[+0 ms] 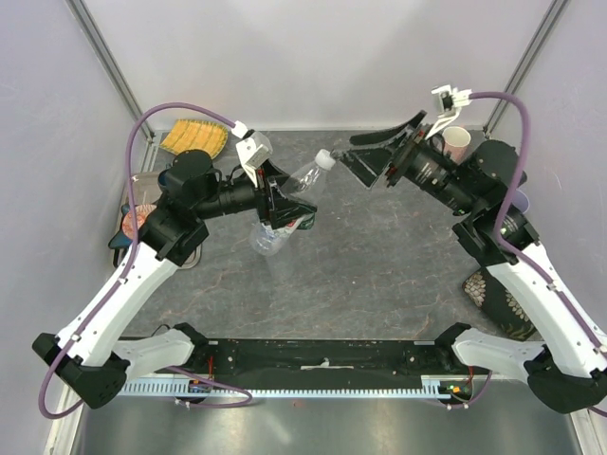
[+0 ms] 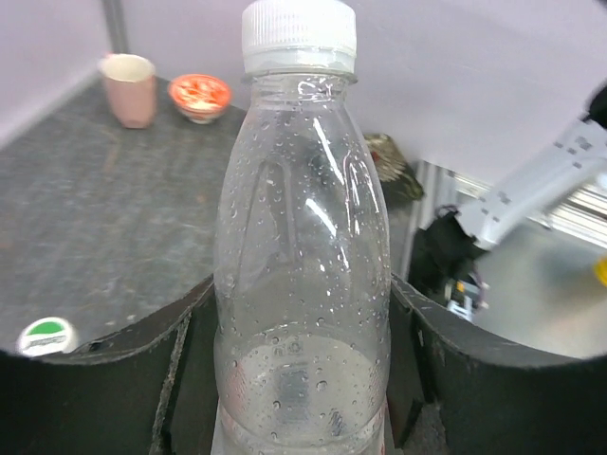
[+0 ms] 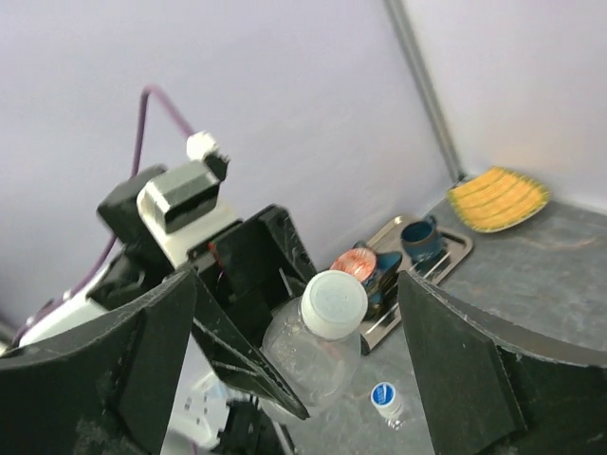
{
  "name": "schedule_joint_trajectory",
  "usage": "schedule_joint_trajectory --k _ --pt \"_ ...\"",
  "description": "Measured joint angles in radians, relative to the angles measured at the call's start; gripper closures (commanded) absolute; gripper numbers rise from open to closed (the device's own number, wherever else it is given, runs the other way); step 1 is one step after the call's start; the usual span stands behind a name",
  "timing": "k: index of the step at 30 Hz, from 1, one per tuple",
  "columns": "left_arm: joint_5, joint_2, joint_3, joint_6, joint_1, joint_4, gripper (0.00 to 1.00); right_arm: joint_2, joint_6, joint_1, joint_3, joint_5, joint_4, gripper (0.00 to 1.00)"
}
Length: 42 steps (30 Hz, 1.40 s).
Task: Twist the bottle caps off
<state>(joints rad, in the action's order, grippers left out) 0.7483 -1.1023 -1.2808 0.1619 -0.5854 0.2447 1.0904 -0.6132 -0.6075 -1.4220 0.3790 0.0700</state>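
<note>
My left gripper [image 2: 303,289] is shut on the body of a clear bottle [image 2: 302,246] and holds it off the table. Its plain white cap [image 2: 299,33] is on and points toward the right arm. In the top view this bottle [image 1: 302,180] tilts up to the right, its cap [image 1: 325,160] just short of my right gripper [image 1: 349,152]. That gripper [image 3: 299,289] stands open, its fingers either side of the cap [image 3: 334,303] without touching it. A second bottle [image 1: 268,237] with a white-and-blue cap [image 3: 384,396] stands upright on the table below.
A yellow plate [image 1: 194,139] and a metal tray [image 1: 142,185] with a blue cup [image 3: 422,237] sit at the back left. A pink cup [image 1: 457,142] stands at the back right, and a dark patterned pouch [image 1: 498,294] lies beside the right arm.
</note>
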Motion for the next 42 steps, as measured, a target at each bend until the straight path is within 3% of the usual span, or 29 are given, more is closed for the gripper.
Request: schedule_joint_trajectory --k 7,15,28,37,40,42 --pt "-0.385 0.033 0.01 -0.05 -0.103 -0.047 0.57 0.024 -0.02 0.0 -0.121 -0.188 0.111 0.18" --pt "-0.723 0.034 0.027 -0.169 -0.258 -0.085 0.59 0.139 -0.056 -0.004 -0.2 -0.235 0.196 0.19" --pt "-0.858 0.033 0.054 -0.237 -0.313 -0.092 0.59 0.183 -0.053 -0.048 -0.2 -0.239 0.238 0.29" --pt "-0.874 0.032 0.061 -0.242 -0.316 -0.098 0.59 0.205 -0.047 -0.063 -0.2 -0.243 0.238 0.5" --pt "-0.875 0.032 0.065 -0.242 -0.316 -0.098 0.59 0.205 -0.048 -0.066 -0.2 -0.24 0.237 0.6" --pt "-0.876 0.031 0.066 -0.242 -0.317 -0.098 0.59 0.204 -0.046 -0.069 -0.197 -0.241 0.23 0.72"
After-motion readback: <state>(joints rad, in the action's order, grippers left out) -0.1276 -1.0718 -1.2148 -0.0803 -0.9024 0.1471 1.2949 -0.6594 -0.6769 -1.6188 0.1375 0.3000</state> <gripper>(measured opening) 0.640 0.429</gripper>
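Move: The held bottle's white cap is close to the right hand: about 3 cm ahead, 4 cm to its left and 3 cm lower. For the left hand, still gripping the bottle's body, the cap is some 6 cm ahead, 4 cm to the right and 8 cm up. The standing green-capped bottle lies roughly 8 cm ahead, 7 cm left and 25 cm below the right hand; the blue-white-capped bottle stands some 7 cm left of it and 7 cm nearer the bases. Forward about 5 cm swings the left hand, turning some 30 degrees counter-clockwise and tipping the bottle's top back while keeping its grip. Meanwhile the right hand goes forward about 6 cm, first rising and edging right, then sinking and coming left to end lower than it began, fingertips dipping; its wide-open fingers close roughly halfway around the white cap and pinch it. ##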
